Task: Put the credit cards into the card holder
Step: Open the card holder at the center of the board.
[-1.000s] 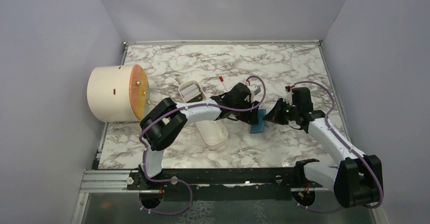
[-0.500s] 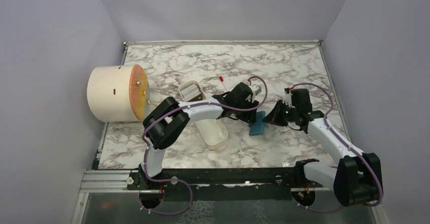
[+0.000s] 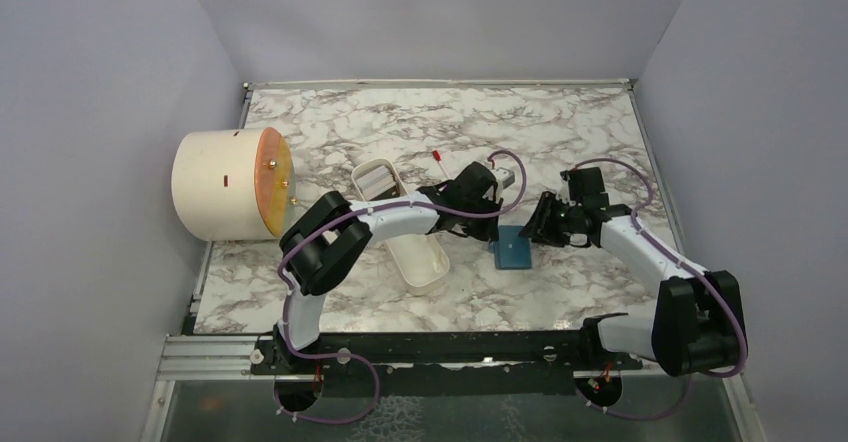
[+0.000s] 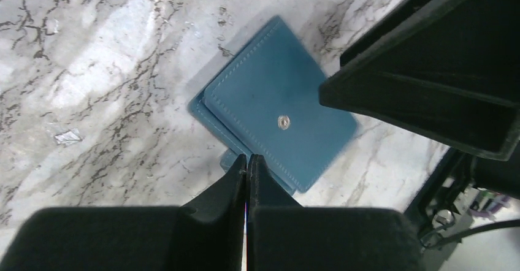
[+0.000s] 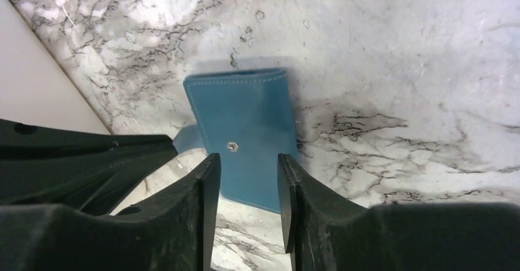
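Note:
The teal card holder (image 3: 513, 249) lies flat and closed on the marble table, snap side up. The left wrist view (image 4: 263, 93) and the right wrist view (image 5: 245, 108) both show it. My left gripper (image 3: 491, 230) is shut, its tips (image 4: 247, 159) over the holder's near edge, and I cannot tell whether they touch it. My right gripper (image 3: 536, 224) hangs just above the holder's other side. It is open (image 5: 248, 160), with only the holder's face showing in the gap. The credit cards are not plainly in view.
A long white oval tray (image 3: 417, 258) lies left of the holder, what looks like a stack of cards in its far end. A cream cylinder with an orange face (image 3: 225, 184) sits at the far left. A small grey-and-white flat piece (image 3: 507, 175) lies behind the left wrist.
The card holder stood on edge in the right gripper and now lies flat. The right gripper opened and let it go. The left gripper went from open to shut.

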### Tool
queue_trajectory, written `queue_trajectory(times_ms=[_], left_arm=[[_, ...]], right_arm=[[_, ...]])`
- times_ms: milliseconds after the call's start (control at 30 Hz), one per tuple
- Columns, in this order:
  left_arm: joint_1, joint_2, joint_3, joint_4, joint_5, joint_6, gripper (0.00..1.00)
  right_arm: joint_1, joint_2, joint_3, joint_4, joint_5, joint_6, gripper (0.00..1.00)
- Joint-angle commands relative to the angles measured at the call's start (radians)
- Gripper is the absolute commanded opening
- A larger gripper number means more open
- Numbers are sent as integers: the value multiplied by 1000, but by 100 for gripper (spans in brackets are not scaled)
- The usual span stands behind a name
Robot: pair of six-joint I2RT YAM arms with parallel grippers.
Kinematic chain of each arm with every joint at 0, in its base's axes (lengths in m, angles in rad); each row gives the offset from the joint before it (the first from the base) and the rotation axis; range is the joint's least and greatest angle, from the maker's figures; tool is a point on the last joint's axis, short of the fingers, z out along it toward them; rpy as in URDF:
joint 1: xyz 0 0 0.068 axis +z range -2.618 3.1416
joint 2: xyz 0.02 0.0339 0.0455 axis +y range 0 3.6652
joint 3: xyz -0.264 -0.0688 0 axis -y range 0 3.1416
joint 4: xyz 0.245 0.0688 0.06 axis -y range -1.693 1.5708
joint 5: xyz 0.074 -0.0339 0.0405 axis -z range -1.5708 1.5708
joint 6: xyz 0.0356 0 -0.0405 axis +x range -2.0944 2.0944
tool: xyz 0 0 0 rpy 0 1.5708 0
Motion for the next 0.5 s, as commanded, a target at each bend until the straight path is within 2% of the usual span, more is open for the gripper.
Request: queue_trajectory(times_ms=[0,133,467], left_arm=[[11,-70,26,-2,90,-53,0],[16,-101,-2,60,132,-120,0],[16,-144,23,110,146,-181,0]], right_arm=[[2,-15,61,-36,34,-51,44],[4,-50,51,-27,-18,-65,53],[4,-19,24,7,-124,-102,57]])
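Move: The card holder lies flat beside the left gripper, whose closed fingers already pinch its strap; its middle is about 5 cm to the right, 1 cm nearer and 1 cm below. The white tray's middle is some 20 cm to that gripper's left and 4 cm farther out; the red-ended pen about 11 cm left and 16 cm out. From the right hand the holder is roughly 3 cm left, neither ahead nor back, 4 cm below. Keep the left gripper shut on the strap and lift it quickly, about 6.5 cm up, drifting slightly right over the card holder while its fingers tilt some 10 degrees towards level. Meanwhile raise the right gripper just under 2 cm off the holder and open its fingers further, from about a third to over half. ##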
